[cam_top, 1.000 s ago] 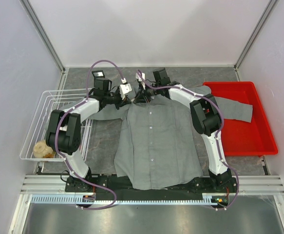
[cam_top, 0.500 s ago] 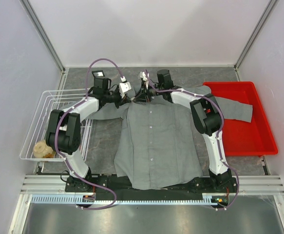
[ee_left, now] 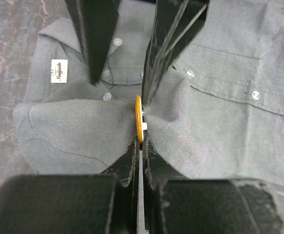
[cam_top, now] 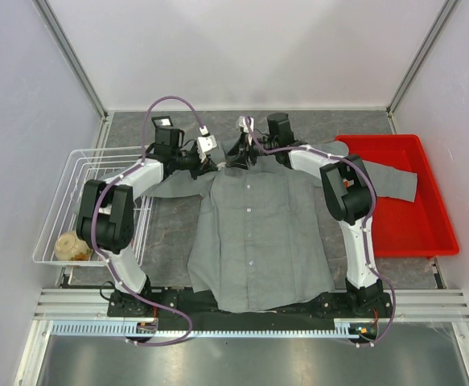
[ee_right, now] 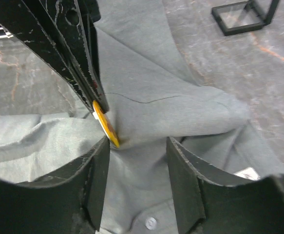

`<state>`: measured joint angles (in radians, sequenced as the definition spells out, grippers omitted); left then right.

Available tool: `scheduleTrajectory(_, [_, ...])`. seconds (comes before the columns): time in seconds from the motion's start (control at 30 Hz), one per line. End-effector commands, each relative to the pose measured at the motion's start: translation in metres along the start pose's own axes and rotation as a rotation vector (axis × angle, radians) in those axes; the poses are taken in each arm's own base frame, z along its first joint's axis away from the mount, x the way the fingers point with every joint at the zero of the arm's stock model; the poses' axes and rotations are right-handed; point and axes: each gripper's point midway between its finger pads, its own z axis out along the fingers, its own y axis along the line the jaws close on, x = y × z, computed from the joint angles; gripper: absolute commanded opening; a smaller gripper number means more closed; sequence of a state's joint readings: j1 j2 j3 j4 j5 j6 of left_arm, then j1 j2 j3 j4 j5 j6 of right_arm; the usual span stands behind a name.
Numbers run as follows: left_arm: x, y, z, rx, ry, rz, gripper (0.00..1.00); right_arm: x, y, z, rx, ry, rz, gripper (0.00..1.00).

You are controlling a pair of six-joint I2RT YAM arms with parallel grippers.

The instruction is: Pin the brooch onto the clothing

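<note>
The clothing [cam_top: 254,233], a grey button-front shirt, lies flat on the table with its collar at the far end. Both grippers meet at that collar. My left gripper [ee_left: 141,141] is shut on the brooch [ee_left: 139,119], a small orange-gold disc seen edge-on and pressed against a raised fold of collar fabric. From the right wrist, the brooch [ee_right: 105,124] sits just off my right gripper's left fingertip. My right gripper [ee_right: 137,146] stands open, its fingers straddling the bunched fabric and holding nothing. The top view shows the brooch as a small pale spot between the grippers.
A white wire basket [cam_top: 65,201] holding a tan round thing [cam_top: 71,245] stands at the left. A red tray [cam_top: 403,225] sits at the right, with one shirt sleeve [cam_top: 387,177] draped over it. A small black frame [ee_right: 241,14] stands beyond the collar.
My right gripper has opened and its wrist has shifted slightly to the right. The left gripper still holds the brooch at the collar.
</note>
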<state>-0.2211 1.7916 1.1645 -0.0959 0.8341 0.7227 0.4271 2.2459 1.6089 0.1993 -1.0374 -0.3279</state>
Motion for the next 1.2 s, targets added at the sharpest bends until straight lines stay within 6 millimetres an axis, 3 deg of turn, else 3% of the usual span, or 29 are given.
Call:
scheduleTrajectory(0.0, [-0.002, -0.008, 0.003, 0.044, -0.002, -0.060, 0.02, -0.047, -0.013, -0.026, 0.066, -0.039, -0.183, 0.61])
scheduleTrajectory(0.1, [0.002, -0.002, 0.003, 0.010, 0.031, -0.072, 0.02, -0.050, -0.018, -0.031, 0.092, -0.024, -0.163, 0.69])
scheduleTrajectory(0.2, [0.006, 0.002, 0.001, -0.008, 0.072, -0.091, 0.02, -0.048, -0.037, -0.041, 0.181, 0.017, -0.089, 0.74])
scheduleTrajectory(0.23, [0.010, 0.005, -0.001, -0.029, 0.101, -0.099, 0.02, -0.036, -0.044, -0.048, 0.221, 0.067, -0.033, 0.79])
scheduleTrajectory(0.27, [0.011, 0.006, 0.000, -0.038, 0.119, -0.108, 0.02, -0.037, -0.052, -0.050, 0.246, 0.087, -0.018, 0.83])
scheduleTrajectory(0.43, [0.020, 0.023, -0.001, -0.168, 0.277, -0.174, 0.02, -0.005, -0.069, -0.083, 0.364, 0.252, 0.120, 0.86])
scheduleTrajectory(0.47, [0.012, 0.021, 0.005, -0.166, 0.291, -0.160, 0.02, 0.000, -0.074, -0.090, 0.401, 0.282, 0.122, 0.86])
scheduleTrajectory(0.53, [0.019, 0.015, 0.009, -0.191, 0.375, -0.169, 0.02, 0.012, -0.074, -0.103, 0.434, 0.334, 0.167, 0.86])
scheduleTrajectory(0.57, [0.010, 0.007, 0.019, -0.187, 0.389, -0.158, 0.04, 0.016, -0.079, -0.110, 0.469, 0.358, 0.178, 0.86])
scheduleTrajectory(0.63, [0.015, -0.004, 0.023, -0.189, 0.471, -0.158, 0.09, 0.027, -0.077, -0.122, 0.488, 0.399, 0.230, 0.86])
scheduleTrajectory(0.73, [0.002, -0.024, 0.038, -0.162, 0.492, -0.176, 0.16, 0.043, -0.078, -0.138, 0.524, 0.456, 0.292, 0.86])
scheduleTrajectory(0.77, [-0.007, -0.027, 0.040, -0.155, 0.469, -0.218, 0.23, 0.046, -0.079, -0.141, 0.530, 0.464, 0.308, 0.86])
scheduleTrajectory(0.93, [-0.027, -0.032, 0.032, -0.128, 0.416, -0.330, 0.32, 0.055, -0.078, -0.157, 0.554, 0.494, 0.349, 0.86])
scheduleTrajectory(1.03, [-0.035, -0.016, 0.019, -0.145, 0.345, -0.417, 0.34, 0.055, -0.078, -0.156, 0.555, 0.496, 0.351, 0.85])
scheduleTrajectory(1.17, [-0.027, 0.023, 0.002, -0.242, 0.299, -0.557, 0.34, 0.064, -0.082, -0.152, 0.564, 0.498, 0.388, 0.78])
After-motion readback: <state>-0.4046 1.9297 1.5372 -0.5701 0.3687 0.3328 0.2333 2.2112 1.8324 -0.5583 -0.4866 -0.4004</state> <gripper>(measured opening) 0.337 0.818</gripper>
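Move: The brooch is already pinched on edge at the left fingertips, some 2 cm to the right of the left hand point and 1 cm forward and below it. The collar lies about 9 cm to the left hand's right and 6 cm ahead, 5 cm lower; the black case about 17 cm left, 13 cm ahead. From the half-open right hand, the brooch is about 2 cm left, 2 cm back and 1 cm down. The left fingers keep the brooch while the hand sinks about 2 cm onto the grey shirt, then open and let go as the hand sweeps rightward and slightly back before partly returning left, tilting some 25 degrees. The right hand spreads its fingers wide and swings about 17 cm right and 6 cm forward away from the brooch, rising, then sinking, turning clockwise. ##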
